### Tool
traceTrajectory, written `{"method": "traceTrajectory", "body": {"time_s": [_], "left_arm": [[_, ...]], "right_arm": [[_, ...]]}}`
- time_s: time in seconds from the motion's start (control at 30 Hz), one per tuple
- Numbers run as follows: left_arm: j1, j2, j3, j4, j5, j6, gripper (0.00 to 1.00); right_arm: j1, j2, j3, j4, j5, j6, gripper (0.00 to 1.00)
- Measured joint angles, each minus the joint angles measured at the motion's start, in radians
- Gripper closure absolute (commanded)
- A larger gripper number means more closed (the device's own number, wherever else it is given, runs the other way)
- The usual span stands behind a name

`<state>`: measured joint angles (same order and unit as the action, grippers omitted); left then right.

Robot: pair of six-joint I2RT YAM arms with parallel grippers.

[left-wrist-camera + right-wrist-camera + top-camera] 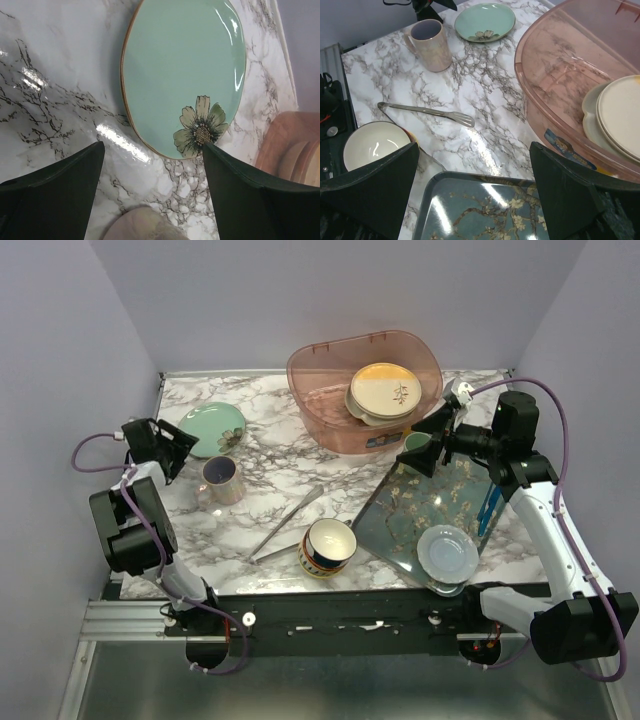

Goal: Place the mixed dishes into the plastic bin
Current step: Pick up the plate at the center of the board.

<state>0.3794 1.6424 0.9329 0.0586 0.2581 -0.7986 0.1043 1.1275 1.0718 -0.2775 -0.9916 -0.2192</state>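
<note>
The mint-green plate [212, 427] [185, 75] lies at the back left, just ahead of my left gripper [183, 453] [152, 145], which is open and empty. The lilac mug [220, 478] [430, 45] stands beside that gripper, its rim [145, 227] low in the left wrist view. The pink plastic bin [365, 390] [570, 85] at the back holds a yellow-and-cream plate [385, 390] [620, 115] on a beige dish. A navy-and-yellow bowl [328, 546] [375, 145] sits near the front. My right gripper [428, 445] [472, 145] hovers open over the tray's far end.
Metal tongs [290, 522] [427, 111] lie between mug and bowl. A floral tray [410, 515] [485, 210] at the right carries a pale blue saucer [447, 552]. Walls close in on the left, back and right.
</note>
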Motion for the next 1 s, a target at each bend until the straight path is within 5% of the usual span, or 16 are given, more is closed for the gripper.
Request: {"method": "traceTrajectory", "body": {"time_s": [0.47, 1.0], "left_arm": [[0.038, 0.165, 0.002, 0.127, 0.044, -0.035, 0.27], [0.04, 0.268, 0.042, 0.238, 0.09, -0.09, 0.54]], "right_arm": [[0.0, 0.021, 0.0, 0.0, -0.012, 0.0, 0.01], [0.0, 0.022, 0.0, 0.0, -0.021, 0.0, 0.0]]}}
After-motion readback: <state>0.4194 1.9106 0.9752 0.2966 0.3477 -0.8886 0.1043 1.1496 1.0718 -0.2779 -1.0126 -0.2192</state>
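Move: The green plate's middle lies about 10 cm ahead of the left hand, 6 cm to its right and 6 cm below. The mug stands some 9 cm to the hand's right and 5 cm back, 3 cm lower; the bin is far off, roughly 46 cm right and 16 cm ahead. From the idle right hand, the green plate is about 56 cm to the left, 23 cm ahead and 26 cm below. Down first, about 5 cm with a slight drift left, the left hand sinks towards the near-left rim of the green plate, then eases some 3 cm forward almost level. The wide-open fingers close to about half, bringing one over the plate just inside the rim and the other just outside it, while the wrist rolls slightly, left side dipping. ##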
